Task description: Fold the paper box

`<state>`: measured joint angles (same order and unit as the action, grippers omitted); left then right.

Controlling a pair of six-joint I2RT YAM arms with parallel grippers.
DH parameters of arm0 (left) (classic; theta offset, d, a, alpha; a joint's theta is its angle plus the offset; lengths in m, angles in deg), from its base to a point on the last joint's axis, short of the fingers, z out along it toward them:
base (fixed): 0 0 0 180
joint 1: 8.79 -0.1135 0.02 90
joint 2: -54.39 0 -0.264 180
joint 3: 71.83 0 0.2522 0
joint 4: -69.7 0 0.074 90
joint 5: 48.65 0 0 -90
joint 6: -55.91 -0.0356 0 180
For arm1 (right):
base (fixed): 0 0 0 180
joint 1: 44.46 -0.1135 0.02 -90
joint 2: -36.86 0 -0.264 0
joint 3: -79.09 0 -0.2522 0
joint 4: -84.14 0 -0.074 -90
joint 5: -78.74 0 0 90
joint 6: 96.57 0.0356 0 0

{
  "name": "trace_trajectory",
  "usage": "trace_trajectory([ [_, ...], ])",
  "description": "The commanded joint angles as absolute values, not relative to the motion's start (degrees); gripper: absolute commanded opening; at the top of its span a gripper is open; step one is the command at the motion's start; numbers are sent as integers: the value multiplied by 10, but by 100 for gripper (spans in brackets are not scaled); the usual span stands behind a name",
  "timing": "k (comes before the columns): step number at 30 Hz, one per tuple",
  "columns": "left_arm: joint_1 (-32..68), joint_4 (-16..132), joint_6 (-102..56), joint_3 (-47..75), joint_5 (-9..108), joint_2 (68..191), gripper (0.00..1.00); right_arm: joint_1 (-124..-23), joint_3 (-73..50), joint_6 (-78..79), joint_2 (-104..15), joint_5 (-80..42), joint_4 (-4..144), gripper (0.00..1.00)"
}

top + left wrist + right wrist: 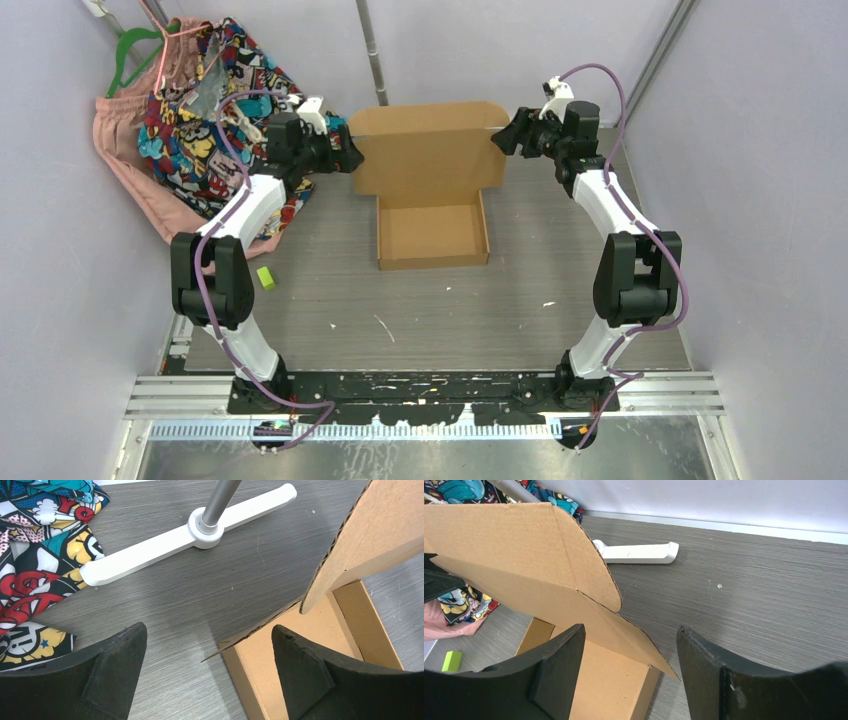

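The paper box [432, 232] is brown corrugated cardboard, standing at the back middle of the table as a shallow open tray. Its wide lid [428, 150] is raised behind the tray. My left gripper [352, 158] is at the lid's left edge, open; in the left wrist view, the left gripper [208, 627] has the tray's corner [310, 650] and a lifted flap [380, 520] to the right of its gap. At the lid's right edge my right gripper [503, 140] is open. The right wrist view shows the right gripper [630, 627] straddling the lid's pointed side flap [524, 540].
A heap of patterned and pink clothing [200, 110] with a green hanger [135, 50] lies at the back left. A small green block [266, 277] sits near the left arm. A white stand foot [190, 535] with a metal pole [372, 50] is behind the box.
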<state>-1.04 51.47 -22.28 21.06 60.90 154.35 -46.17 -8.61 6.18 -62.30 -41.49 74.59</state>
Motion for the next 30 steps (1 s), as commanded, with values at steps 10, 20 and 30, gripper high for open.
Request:
trace_trajectory([
  [10,-15,543,-224,237,635,1527,80,-464,-51,49,-632,-445,750,62],
  [20,-16,534,-232,259,638,1541,74,-469,-13,48,-655,-457,750,57],
  [30,-15,531,-231,266,650,1546,66,-475,-1,37,-660,-460,726,50],
])
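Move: The lid stands upright with its end flap at the top. The flap's left ear is about 5 cm right of the left hand, 1 cm ahead and 4 cm higher; its right ear is about 4 cm left of the right hand, 1 cm ahead and 1 cm higher. The tray lies some 18 cm below the left hand, 14 cm right and 8 cm back; from the right hand, 15 cm left, 9 cm back and 20 cm down. The stand foot is about 12 cm ahead of the left hand, 8 cm right and 18 cm down. The flap's two ears are closed in on from both sides. The right hand eases left and forward, a couple of centimetres in all, dipping about 1 cm before coming back up, to bring the right ear between its fingertips. The left hand first stays nearly put, then rises about 2.5 cm to the left ear, its right fingertip coming close to the ear's corner. Both hands narrow their fingers but stay open. ##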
